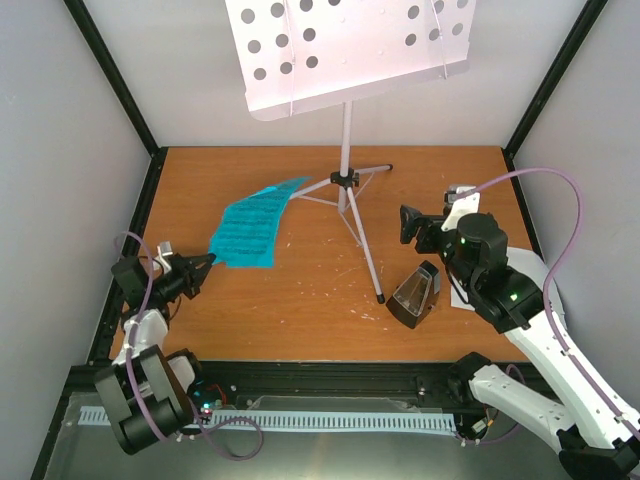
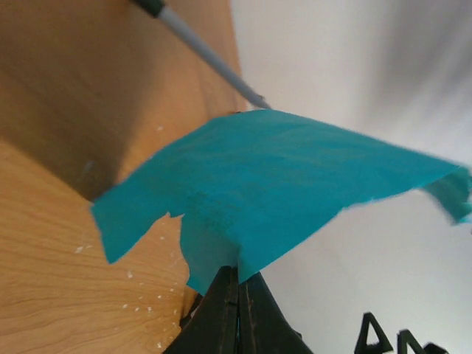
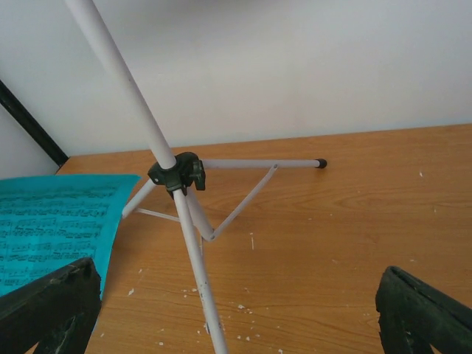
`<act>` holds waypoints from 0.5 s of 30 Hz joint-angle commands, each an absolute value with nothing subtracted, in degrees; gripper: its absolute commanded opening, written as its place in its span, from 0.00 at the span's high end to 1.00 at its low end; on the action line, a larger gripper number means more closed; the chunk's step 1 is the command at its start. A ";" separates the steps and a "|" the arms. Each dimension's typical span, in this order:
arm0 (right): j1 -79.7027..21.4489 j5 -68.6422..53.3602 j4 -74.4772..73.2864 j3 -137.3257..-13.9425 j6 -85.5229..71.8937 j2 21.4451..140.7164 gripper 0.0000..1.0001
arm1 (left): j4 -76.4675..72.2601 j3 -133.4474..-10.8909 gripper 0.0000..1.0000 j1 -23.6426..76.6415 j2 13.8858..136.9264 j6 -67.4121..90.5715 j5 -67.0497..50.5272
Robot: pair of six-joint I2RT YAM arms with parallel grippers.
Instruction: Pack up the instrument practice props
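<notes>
My left gripper (image 1: 205,262) is shut on the near edge of a blue music sheet (image 1: 250,225), which it holds raised above the table at the left. In the left wrist view the blue sheet (image 2: 280,177) fans out from the closed gripper (image 2: 237,271). The silver tripod music stand (image 1: 346,150) stands at the back centre, its perforated tray (image 1: 350,45) high up. A black pyramid metronome (image 1: 415,295) sits right of the stand's front leg. My right gripper (image 1: 408,225) is open and empty, facing the stand's hub (image 3: 175,171). Its fingers (image 3: 51,310) are wide apart.
A white sheet (image 1: 462,296) lies partly under my right arm beside the metronome. Grey walls and black frame posts (image 1: 120,90) close in the wooden table (image 1: 300,300) on three sides. The stand's legs (image 1: 365,245) spread across the table's middle.
</notes>
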State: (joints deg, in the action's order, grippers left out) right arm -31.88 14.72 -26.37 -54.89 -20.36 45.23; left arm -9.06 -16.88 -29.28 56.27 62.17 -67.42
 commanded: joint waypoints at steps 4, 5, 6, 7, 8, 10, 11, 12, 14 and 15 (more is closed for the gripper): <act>-31.99 17.31 -28.31 -55.17 -20.01 44.66 0.00 | -6.96 -16.28 1.00 -29.97 62.11 52.17 -60.32; -32.01 17.31 -28.57 -55.39 -19.94 44.79 0.00 | -4.10 -17.49 1.00 -29.97 62.28 49.76 -58.39; -31.99 17.31 -28.78 -55.49 -19.93 44.85 0.00 | -0.57 -18.81 1.00 -29.99 62.19 47.06 -55.88; -31.99 17.38 -28.86 -55.62 -19.75 44.98 0.00 | 2.40 -20.26 1.00 -29.97 61.88 44.89 -53.35; -31.99 17.43 -28.84 -55.60 -19.70 45.00 0.00 | 5.36 -21.52 1.00 -29.97 61.35 43.09 -50.94; -31.98 17.55 -28.75 -55.43 -19.60 45.00 0.00 | 10.63 -23.35 1.00 -29.97 59.77 40.35 -46.70; -31.99 17.65 -28.61 -55.37 -19.60 45.07 0.00 | 12.77 -24.12 1.00 -29.97 58.98 39.48 -44.59; -31.96 17.64 -28.44 -55.29 -19.61 45.13 0.00 | 14.48 -24.76 1.00 -29.97 58.19 38.66 -42.77; -31.99 17.52 -28.04 -55.24 -19.68 45.48 0.00 | 17.40 -25.84 1.00 -29.99 56.96 37.21 -39.60; -31.99 17.24 -27.71 -55.22 -19.77 45.71 0.00 | 18.86 -26.31 1.00 -29.97 56.66 36.70 -38.27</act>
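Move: Shut on the near edge of the teal sheet, the left hand has the sheet's middle about 9 cm ahead and 10 cm to its right, roughly level with it. The music stand's left foot lies some 18 cm ahead and 10 cm right, about 14 cm below; the stand's black clamp is 22 cm ahead and 35 cm right at about hand height. From the open right hand, the sheet is some 45 cm left, 8 cm ahead and 18 cm lower. Finishing a downward flick, the left hand keeps its pinch on the teal sheet and sinks about 5 cm towards the table, then swings some 4 cm left, away from the stand, creeping forward slightly. As it goes left the wrist rolls some 20 degrees, left side rising, and also turns slightly counter-clockwise and tips down; the fingers stay shut. ##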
